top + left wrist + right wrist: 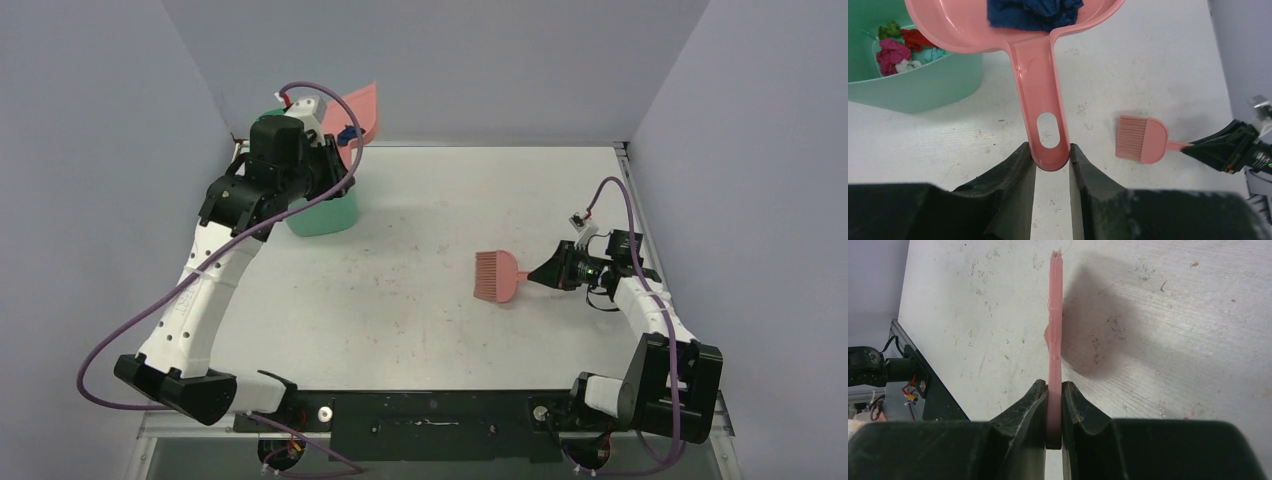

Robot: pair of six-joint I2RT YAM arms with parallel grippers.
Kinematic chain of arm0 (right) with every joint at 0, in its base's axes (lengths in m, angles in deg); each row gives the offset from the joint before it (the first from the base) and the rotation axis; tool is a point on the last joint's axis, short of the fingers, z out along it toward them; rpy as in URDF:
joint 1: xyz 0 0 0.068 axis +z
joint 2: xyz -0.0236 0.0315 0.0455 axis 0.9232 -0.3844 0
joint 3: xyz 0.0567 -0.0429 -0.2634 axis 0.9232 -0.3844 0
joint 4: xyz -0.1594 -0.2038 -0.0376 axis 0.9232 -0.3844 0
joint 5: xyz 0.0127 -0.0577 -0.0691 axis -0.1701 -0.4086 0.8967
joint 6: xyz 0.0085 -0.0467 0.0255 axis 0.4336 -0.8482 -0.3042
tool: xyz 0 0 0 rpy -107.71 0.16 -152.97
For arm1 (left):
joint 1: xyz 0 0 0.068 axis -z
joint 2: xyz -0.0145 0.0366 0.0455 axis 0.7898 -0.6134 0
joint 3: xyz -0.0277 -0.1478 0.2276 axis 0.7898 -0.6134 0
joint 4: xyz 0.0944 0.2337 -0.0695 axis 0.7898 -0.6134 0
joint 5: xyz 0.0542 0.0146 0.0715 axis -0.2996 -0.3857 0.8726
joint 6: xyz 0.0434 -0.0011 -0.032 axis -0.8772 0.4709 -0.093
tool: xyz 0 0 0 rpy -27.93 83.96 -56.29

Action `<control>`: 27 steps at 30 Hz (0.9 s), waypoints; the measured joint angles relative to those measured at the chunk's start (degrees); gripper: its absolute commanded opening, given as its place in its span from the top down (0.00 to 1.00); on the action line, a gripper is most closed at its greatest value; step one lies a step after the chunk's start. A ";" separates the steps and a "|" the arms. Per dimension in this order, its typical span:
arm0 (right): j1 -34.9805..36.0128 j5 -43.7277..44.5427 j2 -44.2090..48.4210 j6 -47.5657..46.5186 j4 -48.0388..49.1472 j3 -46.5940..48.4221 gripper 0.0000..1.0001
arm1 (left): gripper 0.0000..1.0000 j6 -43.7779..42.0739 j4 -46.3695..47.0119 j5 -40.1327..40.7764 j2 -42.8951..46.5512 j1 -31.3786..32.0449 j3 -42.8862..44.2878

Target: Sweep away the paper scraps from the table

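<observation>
My left gripper (1049, 152) is shut on the end of the pink dustpan's handle (1040, 90). The dustpan (362, 110) is raised at the back left of the table (430, 330), beside the mint-green bin (325, 215). A dark blue paper scrap (1033, 12) lies in the pan. More paper scraps (893, 50), red, magenta, green and pale, lie inside the bin (923, 90). My right gripper (535, 274) is shut on the handle of the pink brush (497, 276), whose bristle head points left, low over the table. In the right wrist view the brush (1054, 315) shows edge-on.
Pale grey walls close in the table on the left, back and right. A metal rail (625, 190) runs along the right edge. The black base bar (430, 415) of both arms lies along the near edge.
</observation>
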 measured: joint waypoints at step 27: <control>0.04 -0.50 -0.57 -0.52 -0.02 0.02 0.95 | 1.00 54.62 44.61 -31.47 3.93 -23.02 -29.22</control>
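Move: The left hand grips the dustpan handle, and the green bin's middle lies about 25 cm ahead, 13 cm to its left and 23 cm lower. The dark blue scrap sits on the pan some 11 cm ahead of that hand, straight in line and slightly above. The earlier scraps lie inside the bin, 25 cm ahead, 13 cm left and 30 cm below the hand. From the right hand, the bin is about 30 cm ahead and 48 cm left, roughly level. The left arm carries the loaded dustpan forward about 6 cm and some 3 cm to the left towards the bin, rising 3 to 4 cm at first and then sinking back to nearly its starting height. All the while the wrist rolls its left side down by some 60 degrees and swings slightly counter-clockwise, tipping the pan onto its left edge over the bin's opening, with the fingers keeping their grip on the handle. ##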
